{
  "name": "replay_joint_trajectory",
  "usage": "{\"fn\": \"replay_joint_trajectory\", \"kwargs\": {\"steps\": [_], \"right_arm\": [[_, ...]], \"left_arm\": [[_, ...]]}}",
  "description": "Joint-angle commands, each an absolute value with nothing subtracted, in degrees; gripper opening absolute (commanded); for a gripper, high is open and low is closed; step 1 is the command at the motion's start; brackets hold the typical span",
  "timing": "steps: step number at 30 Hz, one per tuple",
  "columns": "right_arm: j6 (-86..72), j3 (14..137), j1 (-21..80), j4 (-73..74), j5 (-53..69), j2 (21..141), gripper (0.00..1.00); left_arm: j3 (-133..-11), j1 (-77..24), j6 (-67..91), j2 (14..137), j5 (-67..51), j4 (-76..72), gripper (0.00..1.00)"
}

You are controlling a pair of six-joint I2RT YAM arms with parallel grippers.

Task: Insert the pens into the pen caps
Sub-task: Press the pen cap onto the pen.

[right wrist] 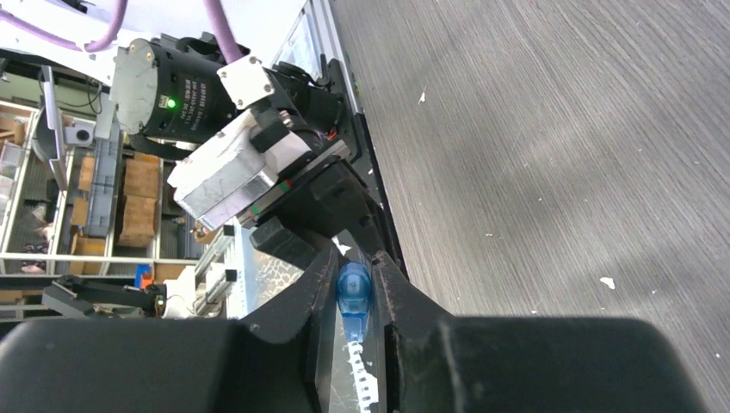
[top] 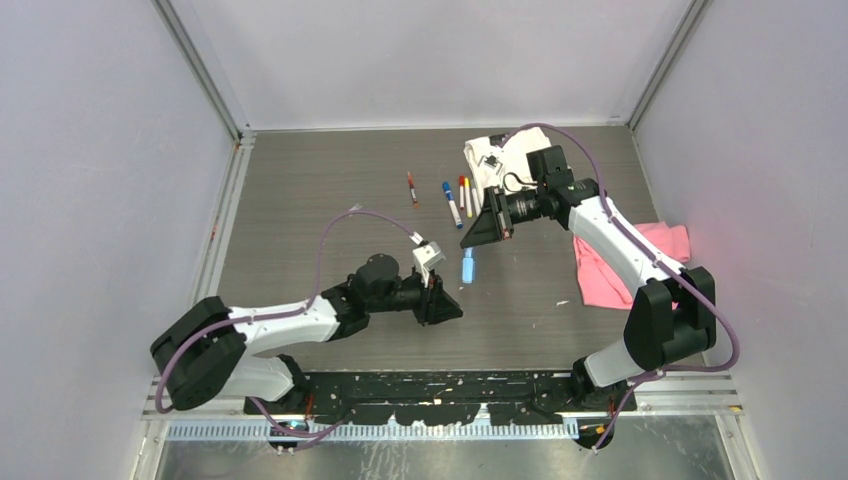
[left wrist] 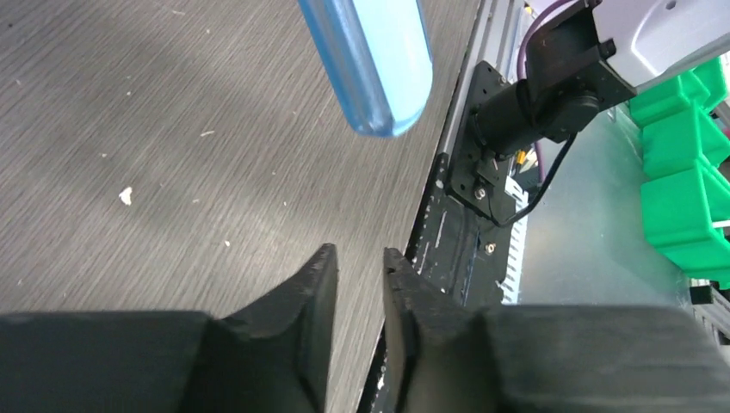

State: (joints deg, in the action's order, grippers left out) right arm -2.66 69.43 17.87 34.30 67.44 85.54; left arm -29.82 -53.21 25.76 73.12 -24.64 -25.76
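My right gripper (top: 467, 243) (right wrist: 355, 274) is shut on a translucent light blue bottle (top: 467, 266) (right wrist: 353, 291) and holds it above the middle of the table. That cap (left wrist: 379, 60) hangs just ahead of my left gripper (top: 450, 308) (left wrist: 360, 254). The left jaws stand a narrow gap apart with nothing between them. Farther back on the table lie a dark red pen (top: 411, 188), a white pen with a blue end (top: 452, 204), and two more pens (top: 466, 194) side by side with red and yellow ends.
A white cloth (top: 497, 152) lies at the back under the right wrist. On the right, beside the right arm, there is a pink cloth (top: 640, 262). Green bins (left wrist: 684, 163) stand beyond the table's near rail (left wrist: 469, 232).
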Motion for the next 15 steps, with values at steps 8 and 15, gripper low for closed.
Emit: {"fn": "replay_joint_trajectory", "kwargs": {"steps": [8,15], "right_arm": [[-4.72,67.94,18.31,29.61,72.60,84.19,0.01],[-4.66,68.46,18.36,29.79,73.83,84.31,0.01]], "left_arm": [[-29.84,-53.29,36.21,77.70,-20.60,-51.86,0.43],[-27.98,-51.91,41.92,79.52,-22.00,-61.68,0.43]]}}
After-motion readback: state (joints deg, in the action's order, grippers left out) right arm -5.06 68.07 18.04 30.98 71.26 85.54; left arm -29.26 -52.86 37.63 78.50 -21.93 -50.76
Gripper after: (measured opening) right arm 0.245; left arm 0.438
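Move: The light-blue pen, held in the right hand with its free end towards the robot, has its middle about 6 cm ahead of the left hand, 2 cm to its right and 8 cm above; the free end is nearer, some 3 cm ahead. From the right hand, the pen's middle lies roughly 4 cm back, level sideways and 1 cm lower. On the table, the blue-capped pen lies about 29 cm ahead of the left hand, 1 cm left and 13 cm below. No new contact can be made out: the left hand rises about 6 cm towards the free end of the light-blue pen, edging some 2.5 cm right and a little forward as well. Its fingers open wider and tilt up nearly 20 degrees to about level, coming up around the pen's end. The right hand keeps its grip on the pen, almost still. ##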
